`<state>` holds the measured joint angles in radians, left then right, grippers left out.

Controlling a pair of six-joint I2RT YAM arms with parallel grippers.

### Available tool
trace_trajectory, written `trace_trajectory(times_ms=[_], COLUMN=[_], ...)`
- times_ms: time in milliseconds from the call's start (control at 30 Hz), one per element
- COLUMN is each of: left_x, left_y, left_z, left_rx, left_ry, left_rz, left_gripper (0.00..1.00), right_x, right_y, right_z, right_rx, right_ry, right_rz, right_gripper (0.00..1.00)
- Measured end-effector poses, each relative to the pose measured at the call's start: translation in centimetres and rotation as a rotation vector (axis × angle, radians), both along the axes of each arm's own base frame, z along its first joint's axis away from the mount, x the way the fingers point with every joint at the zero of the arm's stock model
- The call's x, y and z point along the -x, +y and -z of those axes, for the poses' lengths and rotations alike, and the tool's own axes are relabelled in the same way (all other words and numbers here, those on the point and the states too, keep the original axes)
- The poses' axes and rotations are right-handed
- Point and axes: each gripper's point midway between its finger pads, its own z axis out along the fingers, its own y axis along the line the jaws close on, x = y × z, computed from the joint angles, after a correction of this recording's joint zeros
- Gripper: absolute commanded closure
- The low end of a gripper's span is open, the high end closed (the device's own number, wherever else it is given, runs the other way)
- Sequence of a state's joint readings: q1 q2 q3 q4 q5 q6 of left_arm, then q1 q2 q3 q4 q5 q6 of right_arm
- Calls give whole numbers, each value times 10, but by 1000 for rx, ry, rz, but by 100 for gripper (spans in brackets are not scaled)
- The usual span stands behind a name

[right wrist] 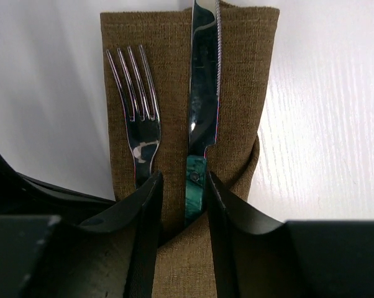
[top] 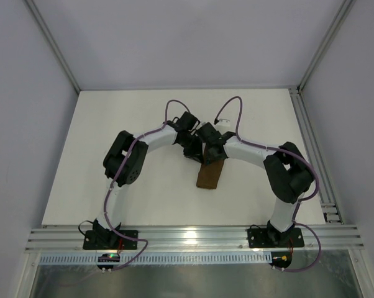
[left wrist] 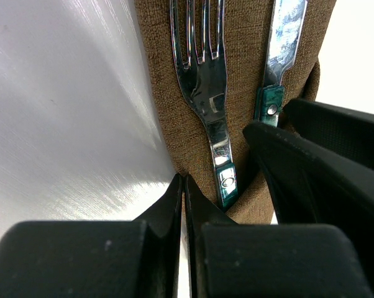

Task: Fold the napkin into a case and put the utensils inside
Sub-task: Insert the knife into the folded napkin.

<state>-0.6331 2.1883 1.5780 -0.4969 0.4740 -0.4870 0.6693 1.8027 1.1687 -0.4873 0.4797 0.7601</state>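
The brown napkin lies folded as a narrow case [top: 210, 176] at mid-table, mostly covered by both wrists in the top view. The fork [right wrist: 140, 124] and the knife [right wrist: 202, 93] lie side by side on the case [right wrist: 249, 74], their teal handles tucked under its lower fold. My right gripper [right wrist: 183, 177] is open, its fingers either side of the knife handle with a gap on the left. My left gripper [left wrist: 183, 179] is shut, with its tips at the pocket's left edge beside the fork [left wrist: 205, 93]. The knife [left wrist: 283, 37] lies right of it.
The right gripper's black fingers [left wrist: 311, 174] crowd the left wrist view, close beside the left gripper. An aluminium rail [top: 311, 149] runs along the white table's right edge, and another rail [top: 193, 236] carries the arm bases at the near edge. Grey walls enclose the table.
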Motion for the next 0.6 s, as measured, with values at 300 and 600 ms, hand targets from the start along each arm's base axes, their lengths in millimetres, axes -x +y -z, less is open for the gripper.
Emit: trace_trajectory(times_ms=[300,600], left_x=[0,0], left_y=[0,0], left_z=[0,0], left_rx=[1,4], left_ry=[2,1], left_rz=[-2,-2], left_gripper=[100,100], right_x=[-11,-12], right_y=[-12,-11], right_z=[8,15], right_rx=[31,44], right_ry=[14,28], right_rz=[36,38], right_gripper=[64,96])
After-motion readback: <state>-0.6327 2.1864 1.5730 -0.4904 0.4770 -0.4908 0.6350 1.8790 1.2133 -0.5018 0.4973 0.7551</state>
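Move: The knife's middle lies about 3 cm ahead of the right hand, 1 cm to its right and 2 cm below, the blade pointing forward. The fork's middle is some 2 cm to that hand's left and 1 cm back; the napkin's pocket, holding the knife's handle end, is centred about 4 cm back and 1 cm left. From the left hand, the knife's middle is roughly 4 cm ahead and 4 cm to the right. The right fingertips close on the knife where the green handle meets the blade, pinching it from both sides. To get there, the open hand eases about 1 cm forward and 1 cm to the right, dropping roughly 1.5 cm over the knife with hardly any wrist turn, before the fingers shut. The left hand stays put, its closed tips still on the napkin's left edge beside the fork handle. ##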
